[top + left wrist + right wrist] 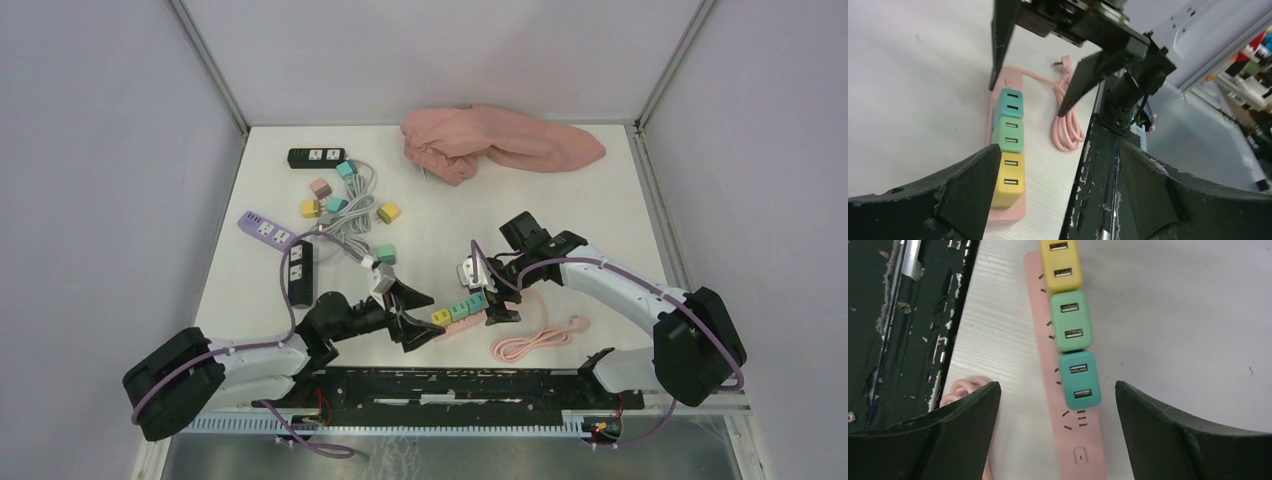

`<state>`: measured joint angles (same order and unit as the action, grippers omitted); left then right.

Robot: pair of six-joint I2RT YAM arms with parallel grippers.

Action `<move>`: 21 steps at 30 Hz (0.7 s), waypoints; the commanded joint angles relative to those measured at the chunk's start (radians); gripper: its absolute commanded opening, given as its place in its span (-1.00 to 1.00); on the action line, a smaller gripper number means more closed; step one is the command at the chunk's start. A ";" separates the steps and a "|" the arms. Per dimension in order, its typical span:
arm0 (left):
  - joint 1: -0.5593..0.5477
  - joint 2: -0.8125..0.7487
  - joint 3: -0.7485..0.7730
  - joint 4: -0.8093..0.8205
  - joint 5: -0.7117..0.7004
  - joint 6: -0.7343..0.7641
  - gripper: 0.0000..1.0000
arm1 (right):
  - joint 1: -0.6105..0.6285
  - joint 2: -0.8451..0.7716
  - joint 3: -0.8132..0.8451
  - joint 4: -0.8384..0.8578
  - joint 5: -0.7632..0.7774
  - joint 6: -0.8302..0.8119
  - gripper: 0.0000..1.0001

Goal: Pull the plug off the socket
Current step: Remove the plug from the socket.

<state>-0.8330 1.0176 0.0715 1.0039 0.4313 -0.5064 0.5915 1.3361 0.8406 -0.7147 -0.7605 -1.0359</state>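
A pink power strip [468, 322] lies near the table's front edge with three plugs in it: yellow [440, 317], green [459, 309] and teal [476, 300]. My left gripper [425, 320] is open at the yellow end. In the left wrist view [1058, 200] the yellow plug [1009, 180] sits just inside its left finger. My right gripper [497, 300] is open above the teal end. In the right wrist view [1057, 390] the teal plug [1079, 380] and the strip's switch end [1083, 450] lie between its fingers, untouched.
The strip's pink cord [530, 340] is coiled to its right. The black base rail [450, 385] runs along the table's near edge. Other power strips [316, 157] [299, 272], loose plugs and grey cables [350, 215] lie at the back left. A pink cloth [500, 140] lies at the back.
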 commanded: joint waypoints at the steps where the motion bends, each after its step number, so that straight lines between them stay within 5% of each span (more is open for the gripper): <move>1: -0.151 0.043 0.036 -0.007 -0.198 0.268 0.88 | 0.022 0.011 -0.006 0.102 0.074 0.040 0.77; 12: -0.259 0.275 0.161 -0.053 -0.365 0.430 0.35 | 0.083 0.065 0.009 0.104 0.138 0.015 -0.09; 21: -0.275 0.402 0.222 -0.069 -0.393 0.447 0.28 | 0.085 0.069 0.014 0.098 0.134 0.008 -0.63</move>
<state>-1.0992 1.3815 0.2558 0.9146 0.0826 -0.1291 0.6682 1.3975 0.8375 -0.5999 -0.6319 -1.0340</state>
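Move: Just below the right hand, about 2 cm ahead, 1 cm left and 2 cm down, is the teal plug; the green plug is level ahead and 4 cm left, the yellow one 8 cm left and 1 cm back, both at that height. For the left hand the green plug is about 3 cm ahead, 6 cm right and 9 cm down; at the same depth, the yellow is 1 cm ahead, 3 cm right, and the teal 4 cm ahead, 9 cm right. Closing on the teal plug, the right hand eases about 2 cm down, 1.5 cm forward and slightly left, and pinches it by its two sides. Meanwhile the left hand swoops some 6.5 cm down and 5 cm right towards the green plug, dipping back briefly before coming forward; its fingers tip down roughly 20 degrees and narrow, staying open astride the row. ##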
